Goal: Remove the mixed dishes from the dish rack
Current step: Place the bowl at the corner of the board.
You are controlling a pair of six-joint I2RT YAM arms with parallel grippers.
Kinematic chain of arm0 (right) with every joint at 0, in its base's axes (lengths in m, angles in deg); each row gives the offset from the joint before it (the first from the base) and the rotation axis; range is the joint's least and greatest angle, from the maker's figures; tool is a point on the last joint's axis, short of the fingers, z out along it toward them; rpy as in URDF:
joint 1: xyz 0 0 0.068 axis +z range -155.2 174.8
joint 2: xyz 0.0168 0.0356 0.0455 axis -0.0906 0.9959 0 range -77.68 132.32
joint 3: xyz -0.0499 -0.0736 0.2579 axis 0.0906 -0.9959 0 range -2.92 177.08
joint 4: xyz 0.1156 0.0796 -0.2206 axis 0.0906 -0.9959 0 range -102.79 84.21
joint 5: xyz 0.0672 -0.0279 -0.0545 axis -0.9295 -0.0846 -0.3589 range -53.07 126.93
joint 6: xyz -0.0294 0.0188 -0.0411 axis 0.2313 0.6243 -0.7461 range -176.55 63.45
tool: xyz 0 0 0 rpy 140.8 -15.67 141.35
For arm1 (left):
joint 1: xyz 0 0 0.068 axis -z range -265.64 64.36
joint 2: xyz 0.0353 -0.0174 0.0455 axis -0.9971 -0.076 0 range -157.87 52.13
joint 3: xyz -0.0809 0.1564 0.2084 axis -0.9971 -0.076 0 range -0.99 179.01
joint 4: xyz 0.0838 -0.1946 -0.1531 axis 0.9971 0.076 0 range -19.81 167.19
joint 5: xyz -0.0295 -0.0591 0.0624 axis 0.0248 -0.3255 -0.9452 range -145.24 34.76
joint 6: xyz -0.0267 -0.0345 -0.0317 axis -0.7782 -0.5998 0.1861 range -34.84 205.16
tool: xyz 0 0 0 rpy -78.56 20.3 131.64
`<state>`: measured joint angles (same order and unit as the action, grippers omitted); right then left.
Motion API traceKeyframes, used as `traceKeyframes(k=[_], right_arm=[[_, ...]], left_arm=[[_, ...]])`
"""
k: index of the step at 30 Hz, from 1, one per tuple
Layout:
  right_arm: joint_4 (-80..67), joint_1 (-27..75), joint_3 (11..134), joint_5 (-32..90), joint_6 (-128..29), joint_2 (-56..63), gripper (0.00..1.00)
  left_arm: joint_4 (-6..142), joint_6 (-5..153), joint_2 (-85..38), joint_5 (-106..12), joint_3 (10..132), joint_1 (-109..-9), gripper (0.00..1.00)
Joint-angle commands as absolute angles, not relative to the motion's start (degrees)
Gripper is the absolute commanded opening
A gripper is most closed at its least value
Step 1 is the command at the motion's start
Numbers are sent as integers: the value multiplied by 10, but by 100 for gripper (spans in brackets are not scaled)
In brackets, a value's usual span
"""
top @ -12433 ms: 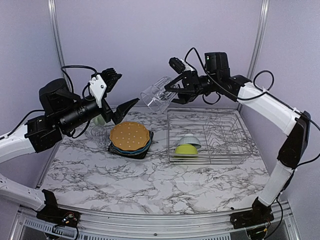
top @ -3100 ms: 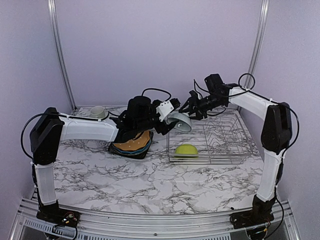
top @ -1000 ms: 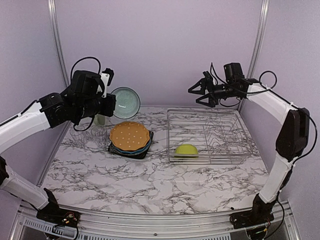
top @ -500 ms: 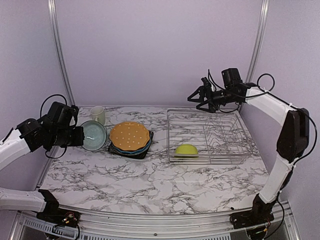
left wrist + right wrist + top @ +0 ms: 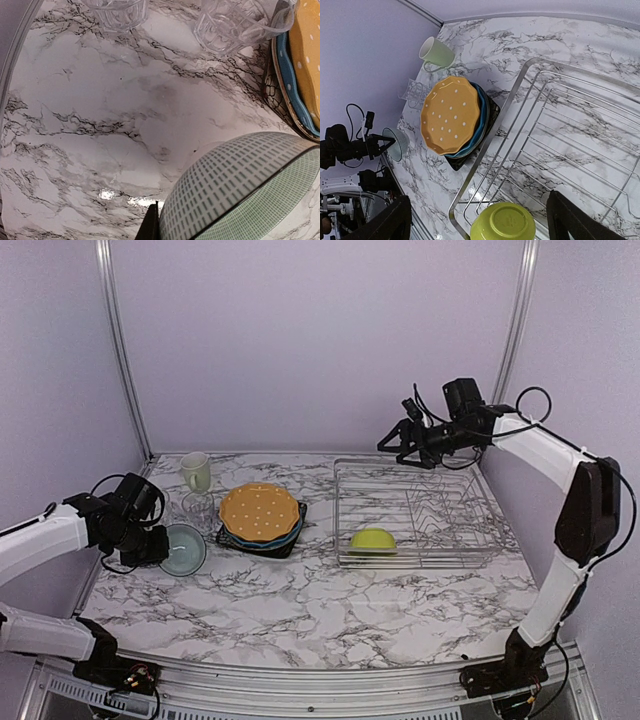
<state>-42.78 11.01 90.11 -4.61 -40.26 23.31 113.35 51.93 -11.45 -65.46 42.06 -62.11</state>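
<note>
My left gripper [image 5: 160, 544] is shut on the rim of the small white bowl [image 5: 184, 549], which is tilted low over the table at the front left. In the left wrist view the bowl's grid-patterned wall [image 5: 240, 185] fills the lower right, with one dark finger [image 5: 150, 226] against it. The dish rack [image 5: 420, 510] holds only the lime green bowl [image 5: 372, 538], upside down at its front left corner. My right gripper [image 5: 405, 440] hangs open and empty above the rack's back left; in its wrist view the lime green bowl [image 5: 503, 223] lies between the fingers, far below.
The orange dotted plate [image 5: 260, 511] tops a stack with the blue plate and dark square plate, left of the rack. The pale green mug [image 5: 196, 471] stands at the back left. Clear glasses [image 5: 227, 22] [image 5: 119, 9] stand just behind the bowl I hold.
My left arm has carried the small white bowl down and toward the front left of the table. The right gripper has let go of the bowl and moved away.
</note>
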Motion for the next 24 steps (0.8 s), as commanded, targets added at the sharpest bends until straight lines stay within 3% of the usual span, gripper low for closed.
traceKeyframes(k=[1, 24], right_arm=[[-463, 115, 909, -19, -449, 201, 90], [-661, 250, 916, 197, -559, 185, 90]], left_arm=[[1078, 500, -146, -611, 410, -647, 0], [990, 496, -296, -516, 394, -707, 4]])
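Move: The left hand holds the pale bowl by its rim; its spot on the front-left tabletop is about 3 cm ahead, 5 cm right and 9 cm below that hand. The nearer clear cup stands 16 cm ahead and 3 cm right, the plate stack 14 cm ahead and 18 cm right. From the right hand, the green bowl lies roughly 11 cm back, 3 cm left and 20 cm down, the rack's middle 1 cm back, 9 cm right. Still pinching the pale bowl's rim, the left hand lowers the bowl some 6 cm towards the marble, then, with the descent all but stopped, eases it forward a couple of centimetres towards the cups with a slight tilt. The open, empty right hand draws back about 7 cm and sinks a little towards the green bowl, after a small rise, its left-pointing fingers dipping some 25 degrees. ##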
